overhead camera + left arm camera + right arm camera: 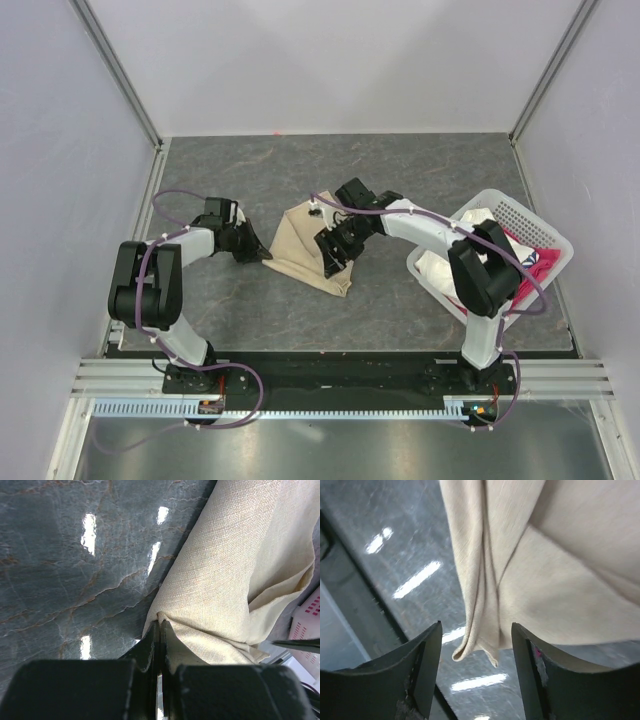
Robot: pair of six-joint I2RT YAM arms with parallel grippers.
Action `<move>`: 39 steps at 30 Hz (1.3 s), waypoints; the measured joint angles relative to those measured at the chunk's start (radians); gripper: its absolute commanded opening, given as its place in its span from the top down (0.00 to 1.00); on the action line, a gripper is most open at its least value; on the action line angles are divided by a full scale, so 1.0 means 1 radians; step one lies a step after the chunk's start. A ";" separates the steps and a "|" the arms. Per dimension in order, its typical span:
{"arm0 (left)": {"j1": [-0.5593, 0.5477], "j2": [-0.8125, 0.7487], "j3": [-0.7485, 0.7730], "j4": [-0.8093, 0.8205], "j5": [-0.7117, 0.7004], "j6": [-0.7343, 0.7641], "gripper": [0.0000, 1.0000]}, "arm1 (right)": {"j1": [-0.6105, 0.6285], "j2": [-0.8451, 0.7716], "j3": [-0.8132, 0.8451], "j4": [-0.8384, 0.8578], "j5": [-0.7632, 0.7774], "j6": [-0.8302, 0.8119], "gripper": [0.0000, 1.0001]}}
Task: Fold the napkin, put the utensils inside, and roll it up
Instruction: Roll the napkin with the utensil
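Note:
The beige napkin (300, 250) lies bunched in a rough triangle on the grey table. My left gripper (262, 256) is shut on its left corner. In the left wrist view, the cloth (235, 570) is pinched at the tips of that gripper (161, 623). My right gripper (331, 262) stands open over the napkin's near right part. In the right wrist view, a folded corner of the cloth (480, 640) hangs loose between the spread fingers (476, 627) and touches neither. The utensils are out of view.
A white perforated basket (520, 215) sits at the right, behind the right arm. It holds a white cloth (437, 268) and a pink-red cloth (522, 250). Grey walls with metal rails close in the table at the back and both sides.

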 measured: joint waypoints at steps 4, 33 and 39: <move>0.000 0.000 0.000 0.000 0.000 0.000 0.98 | 0.106 -0.077 0.040 0.030 0.234 -0.010 0.33; 0.001 0.001 0.001 0.000 0.005 0.000 0.98 | 0.426 0.132 0.036 0.280 0.856 -0.179 0.54; 0.002 0.001 0.001 0.005 0.010 0.003 0.88 | 0.364 0.129 0.040 0.291 0.764 -0.192 0.68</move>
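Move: The right hand, open and empty, goes for the left half of the napkin's rolled edge, at a spot about 7 cm to its left, 2 cm ahead and 5 cm below. The roll's free right end lies some 3 cm back, 2 cm right and 5 cm below; the unrolled cloth lies about 9 cm ahead, 3 cm left and 5 cm down. For the left hand, still pinching the napkin's left corner, that spot is roughly 6 cm right, 2 cm back and level. The right hand swings up and some 8 cm to the left above the roll, first edging forward, then easing back, while the wrist tilts about 45 degrees so that its fingertips swing forward; it then sinks about 7 cm and pushes forward, drifting slightly back to the right, until its fingers straddle the rolled edge nearer the left hand. Near the end they begin to close around the roll, reaching a bit over half their starting gap, while the left hand stays in place and keeps its pinch on the corner. ##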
